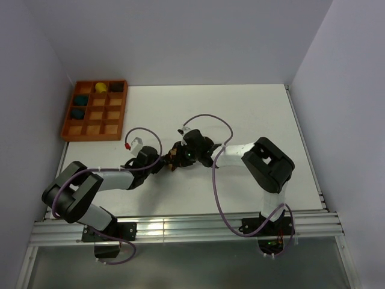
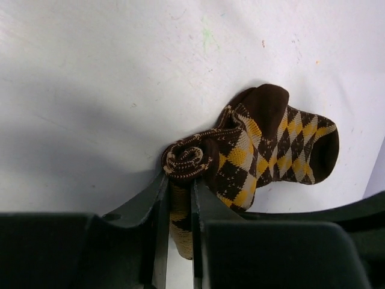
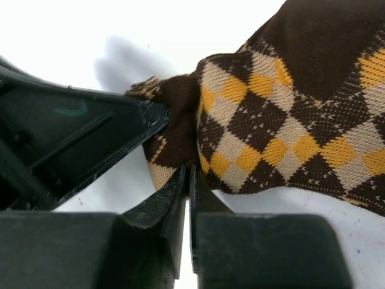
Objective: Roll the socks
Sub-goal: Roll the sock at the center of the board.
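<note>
The socks (image 1: 172, 158) lie mid-table between my two grippers, dark brown with tan and yellow diamonds. In the left wrist view one end of the socks (image 2: 271, 144) is wound into a tight coil, with the brown toe and cuff spread to the right. My left gripper (image 2: 178, 180) is shut on the rolled part, and fabric fills the space between its fingers. My right gripper (image 3: 189, 171) is shut to a thin slit, with its tips at the edge of the socks (image 3: 289, 120). The two grippers (image 1: 163, 161) (image 1: 179, 155) nearly touch.
An orange compartment tray (image 1: 66, 129) stands at the back left. It holds two teal sock balls (image 1: 82, 100) and a yellow one (image 1: 101, 87). The left finger (image 3: 90, 138) crowds the right wrist view. White walls close in the table's sides and back.
</note>
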Robot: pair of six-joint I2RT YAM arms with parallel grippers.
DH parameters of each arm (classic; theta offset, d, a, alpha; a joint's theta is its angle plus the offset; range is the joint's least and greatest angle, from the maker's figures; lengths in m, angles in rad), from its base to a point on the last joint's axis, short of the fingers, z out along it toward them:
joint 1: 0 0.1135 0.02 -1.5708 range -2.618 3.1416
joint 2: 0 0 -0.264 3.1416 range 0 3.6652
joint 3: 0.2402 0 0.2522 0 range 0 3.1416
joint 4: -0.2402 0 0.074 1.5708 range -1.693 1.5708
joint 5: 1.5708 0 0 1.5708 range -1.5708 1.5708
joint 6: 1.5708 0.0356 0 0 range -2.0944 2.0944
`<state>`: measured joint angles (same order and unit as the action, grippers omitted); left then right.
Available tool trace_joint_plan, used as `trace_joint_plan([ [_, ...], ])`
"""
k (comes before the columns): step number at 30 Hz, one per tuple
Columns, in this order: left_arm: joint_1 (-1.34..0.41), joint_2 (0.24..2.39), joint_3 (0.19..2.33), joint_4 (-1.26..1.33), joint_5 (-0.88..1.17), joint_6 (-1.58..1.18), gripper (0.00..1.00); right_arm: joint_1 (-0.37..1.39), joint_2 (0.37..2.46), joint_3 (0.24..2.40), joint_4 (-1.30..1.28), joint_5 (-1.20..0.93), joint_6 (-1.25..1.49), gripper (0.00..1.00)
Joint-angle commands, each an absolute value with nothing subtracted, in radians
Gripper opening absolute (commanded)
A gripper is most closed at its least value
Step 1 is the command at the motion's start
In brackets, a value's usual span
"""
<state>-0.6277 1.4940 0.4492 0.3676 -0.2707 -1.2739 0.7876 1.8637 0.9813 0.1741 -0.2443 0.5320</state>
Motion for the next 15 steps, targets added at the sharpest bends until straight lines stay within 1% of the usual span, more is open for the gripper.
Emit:
trace_joint_plan([
  [1, -0.629, 1.522, 0.491, 0.224, -0.278, -1.235, 0.08, 0.804, 1.778, 0.924, 0.228, -0.216, 0.456, 0.16],
  [2, -0.629, 1.520, 0.502, 0.183, -0.284, -1.227, 0.07, 0.816, 1.761, 0.904, 0.238, -0.200, 0.436, 0.21],
  [3, -0.629, 1.520, 0.526, 0.154, -0.290, -1.220, 0.05, 0.824, 1.740, 0.894, 0.247, -0.183, 0.416, 0.32],
  [5, -0.630, 1.514, 0.551, 0.109, -0.304, -1.197, 0.05, 0.851, 1.686, 0.873, 0.268, -0.109, 0.356, 0.38],
  [6, -0.630, 1.513, 0.567, 0.069, -0.311, -1.189, 0.05, 0.860, 1.668, 0.850, 0.282, -0.089, 0.336, 0.43],
  [9, -0.630, 1.514, 0.607, 0.003, -0.319, -1.161, 0.05, 0.900, 1.615, 0.807, 0.337, -0.012, 0.240, 0.47],
  [15, -0.630, 1.537, 0.652, -0.060, -0.298, -1.132, 0.05, 0.986, 1.585, 0.746, 0.459, 0.109, 0.063, 0.48],
])
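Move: The left fingers are shut on the rolled cuff end of the sock, its middle only about 1 cm to their right. From the right hand that roll is roughly 3 cm to the left, level in reach and height. The brown heel lies about 6 cm ahead of the right hand and neither side of it; the toe is some 12 cm to the right and 6 cm ahead, both about 2 cm lower. The right hand opens its shut fingertips to about half and comes free of the sock's near edge beside the roll, drawing up and back some 5 cm, away from the roll, while the wrist tips the fingers flatter and further forward by nearly 30 degrees. The left hand stays put and keeps its pinch on the rolled cuff, only twisting about 10 degrees with its left side rising. ##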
